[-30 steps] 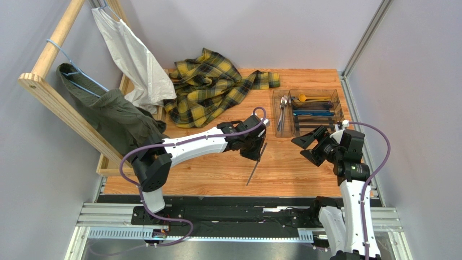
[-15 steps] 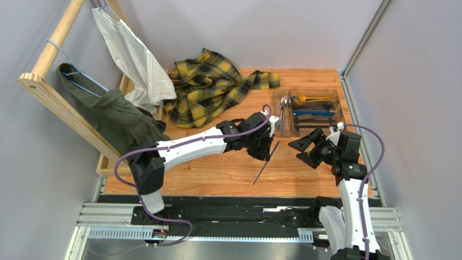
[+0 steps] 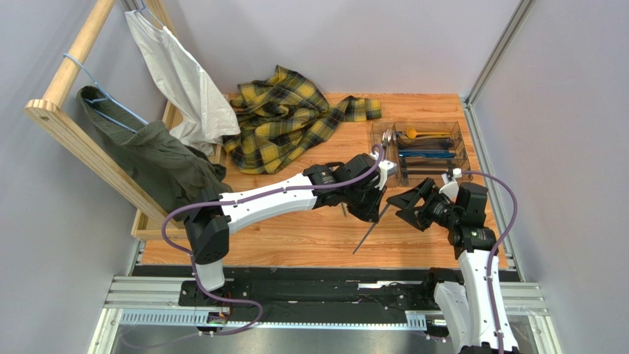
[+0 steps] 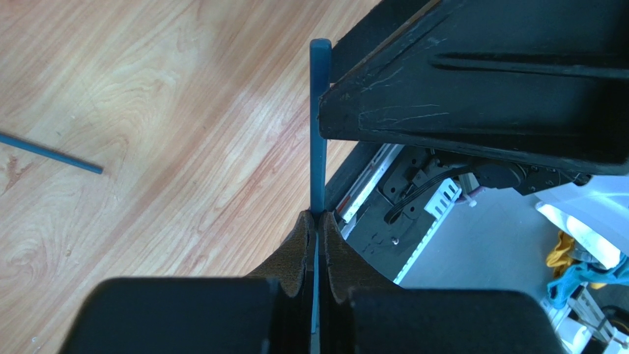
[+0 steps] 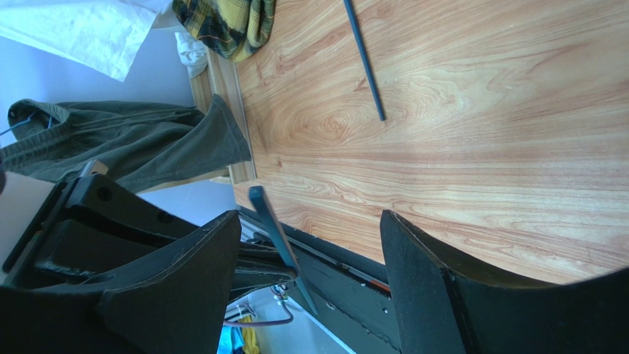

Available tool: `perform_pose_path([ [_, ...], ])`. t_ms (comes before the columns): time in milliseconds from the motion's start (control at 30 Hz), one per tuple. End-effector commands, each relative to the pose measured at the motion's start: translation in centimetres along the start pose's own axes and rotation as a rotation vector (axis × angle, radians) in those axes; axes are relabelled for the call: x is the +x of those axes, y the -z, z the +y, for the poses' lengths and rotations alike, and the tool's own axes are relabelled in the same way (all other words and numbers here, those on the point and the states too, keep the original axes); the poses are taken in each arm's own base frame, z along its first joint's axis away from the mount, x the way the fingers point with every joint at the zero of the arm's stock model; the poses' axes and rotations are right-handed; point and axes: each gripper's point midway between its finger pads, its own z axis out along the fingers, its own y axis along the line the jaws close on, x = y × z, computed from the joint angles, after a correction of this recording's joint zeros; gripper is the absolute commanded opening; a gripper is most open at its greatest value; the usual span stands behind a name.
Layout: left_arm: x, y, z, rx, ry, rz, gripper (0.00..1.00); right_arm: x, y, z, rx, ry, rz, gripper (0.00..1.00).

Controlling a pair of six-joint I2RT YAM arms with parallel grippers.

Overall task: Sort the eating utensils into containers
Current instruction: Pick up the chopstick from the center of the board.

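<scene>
My left gripper point(image 3: 373, 209) is shut on a slim dark blue-grey stick point(image 3: 367, 236) and holds it above the table, free end toward the front edge. In the left wrist view the stick point(image 4: 319, 110) runs up from the closed pads point(image 4: 318, 221), beside a black finger of the right gripper point(image 4: 472, 96). My right gripper point(image 3: 408, 209) stands open right next to it; the held stick point(image 5: 269, 221) shows between its wide fingers point(image 5: 310, 217), touching neither. A second stick point(image 5: 363, 59) lies flat on the wood point(image 4: 52, 153). The clear compartment tray point(image 3: 458, 136) at the back right holds several utensils point(image 3: 424, 147).
A yellow plaid cloth point(image 3: 288, 118) lies heaped at the back centre. A wooden rack point(image 3: 74, 140) on the left carries a white garment point(image 3: 184, 81) and a green one point(image 3: 155, 155). A metal rail point(image 3: 295, 295) runs along the front edge.
The left arm has carried the stick to the right, up to the right gripper. The right gripper has shifted left toward it and its fingers have narrowed slightly.
</scene>
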Motion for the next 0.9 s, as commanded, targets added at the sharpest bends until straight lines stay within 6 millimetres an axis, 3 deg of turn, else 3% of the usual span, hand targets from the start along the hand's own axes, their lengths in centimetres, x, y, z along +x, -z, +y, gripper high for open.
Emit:
perform_pose_path([
  [0,-0.8,0.4,-1.3,0.035,-0.037,-0.007,0.00,0.1,0.5,1.8,-0.078,0.032,-0.006,0.72],
  [100,-1.1,0.7,-1.2,0.028,-0.049,-0.020,0.00,0.4,0.3,1.5,-0.083,0.026,0.000,0.70],
  [233,-1.4,1.1,-1.5,0.037,-0.058,-0.030,0.00,0.8,0.0,1.1,-0.095,0.009,0.017,0.59],
  [700,-1.0,0.3,-2.5,0.078,-0.065,-0.003,0.00,1.2,-0.5,1.2,-0.146,-0.006,0.049,0.54],
  [867,-1.1,0.3,-2.8,0.090,-0.071,-0.007,0.00,1.5,-0.7,1.3,-0.158,-0.009,0.073,0.38],
])
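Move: The chopstick, still pinched by the left hand, has its middle about 5 cm back and 7 cm left of the right hand, at nearly its height; its free upper end already reaches the right fingertips. From the left hand the right gripper is some 3 cm ahead and 6 cm right, level with it. On the table, roughly 15 cm below the right hand, the second chopstick is 4 cm ahead and 15 cm left, and the container tray 16 cm ahead and 13 cm right. Around the free end of the chopstick the right fingers narrow from about three-quarters to under half open, without shutting; whether a pad touches can't be seen. Meanwhile the right hand creeps some 1.5 cm left towards the left gripper and rolls about 5 degrees, left side rising. The left hand keeps its pinch, easing back 1 cm. ##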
